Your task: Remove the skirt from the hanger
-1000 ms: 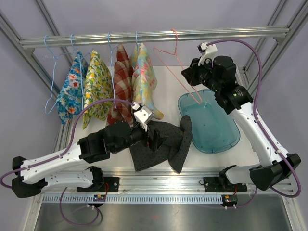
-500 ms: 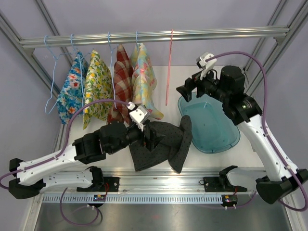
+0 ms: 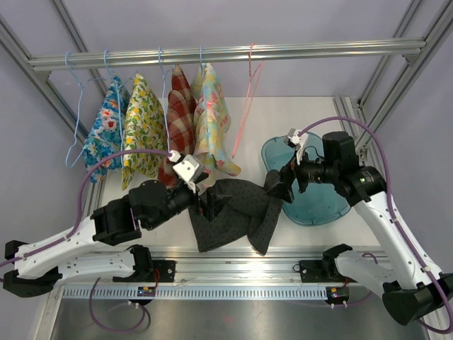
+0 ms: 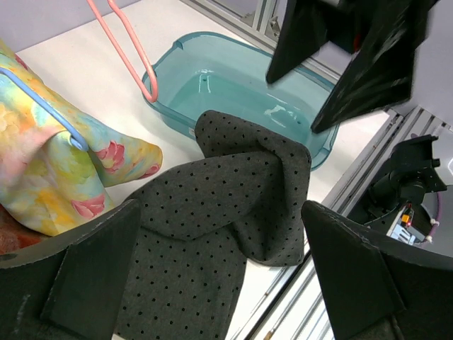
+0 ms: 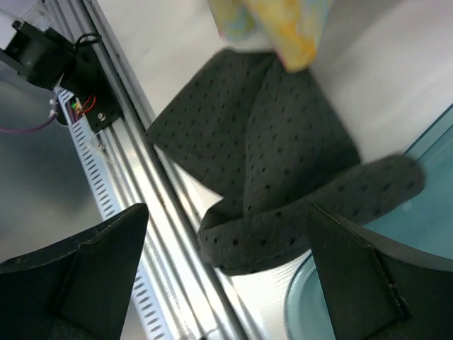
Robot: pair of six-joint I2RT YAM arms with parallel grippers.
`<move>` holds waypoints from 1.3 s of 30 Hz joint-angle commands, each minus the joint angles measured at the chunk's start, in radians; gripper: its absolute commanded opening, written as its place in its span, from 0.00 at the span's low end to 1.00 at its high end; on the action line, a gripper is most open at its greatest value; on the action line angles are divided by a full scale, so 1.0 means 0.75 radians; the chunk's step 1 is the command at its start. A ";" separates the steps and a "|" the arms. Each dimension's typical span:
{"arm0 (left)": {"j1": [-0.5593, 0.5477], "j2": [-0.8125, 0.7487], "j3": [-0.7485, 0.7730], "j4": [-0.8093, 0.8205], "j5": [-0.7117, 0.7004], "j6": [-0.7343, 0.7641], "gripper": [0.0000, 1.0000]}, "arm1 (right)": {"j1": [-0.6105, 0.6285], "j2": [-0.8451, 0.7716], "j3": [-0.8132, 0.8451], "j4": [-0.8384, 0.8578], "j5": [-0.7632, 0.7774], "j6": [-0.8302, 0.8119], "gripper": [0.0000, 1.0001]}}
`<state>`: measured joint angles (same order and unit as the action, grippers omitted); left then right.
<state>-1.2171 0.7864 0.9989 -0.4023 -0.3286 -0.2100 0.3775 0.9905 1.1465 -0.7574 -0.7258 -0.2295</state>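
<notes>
The skirt, dark grey with black dots, lies crumpled on the table near the front edge, off the hanger. The pink hanger hangs bare from the rail. My left gripper hovers open over the skirt's left part; the left wrist view has the skirt between and beneath the spread fingers of the gripper. My right gripper is open above the skirt's right end. In its wrist view the folded skirt lies below the gripper, untouched.
A teal tub stands right of the skirt, its rim close to the cloth. Several floral and plaid garments hang on blue hangers along the rail. An aluminium rail runs along the table's front edge.
My right gripper opened and let go of the pink hanger, then came down from the rail to above the skirt's right end. The hanger swung back. The left arm drew slightly left.
</notes>
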 commanded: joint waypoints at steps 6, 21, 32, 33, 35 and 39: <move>-0.005 -0.024 0.002 0.037 -0.022 -0.047 0.99 | -0.004 -0.024 -0.224 0.110 0.408 0.578 0.99; -0.005 -0.028 -0.041 0.105 -0.022 -0.066 0.99 | -0.002 0.242 -0.304 0.122 0.215 0.778 0.94; -0.005 -0.054 -0.045 0.111 -0.028 -0.047 0.99 | -0.043 0.242 -0.016 0.131 0.058 0.530 0.00; -0.005 -0.063 -0.049 0.111 -0.032 -0.047 0.99 | -0.061 0.242 0.035 0.074 0.009 0.468 0.00; -0.005 -0.083 -0.056 0.111 -0.034 -0.047 0.99 | -0.096 0.248 0.195 -0.002 -0.150 0.282 0.00; -0.005 -0.116 -0.058 0.105 -0.042 -0.041 0.99 | -0.178 0.234 0.388 -0.095 -0.211 0.181 0.00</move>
<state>-1.2171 0.7246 0.9550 -0.3683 -0.3336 -0.2443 0.2775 1.1973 1.3243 -0.7956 -0.7708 0.0395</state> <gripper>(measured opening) 0.988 0.041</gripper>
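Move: The skirt lies spread on the table. Its bunched right end is almost straight below my open right hand, about 13 cm down and 1 cm farther out, while its middle is some 13 cm to that hand's left and 10 cm back. From the right hand, the bin's middle is about 11 cm right and 4 cm ahead; the empty pink hanger hangs roughly 11 cm left and 23 cm ahead, slightly above. From my left hand, the skirt's middle is about 8 cm right, 7 cm back and 18 cm down. I sink my right hand about 13 cm onto the skirt's bunched right end, tipping the fingers down some 40 degrees and turning the wrist clockwise. There I shut the fingers, pinch the cloth, and then lift it quickly some 15 cm, drifting about 4 cm forward as the fingers tilt back up. ##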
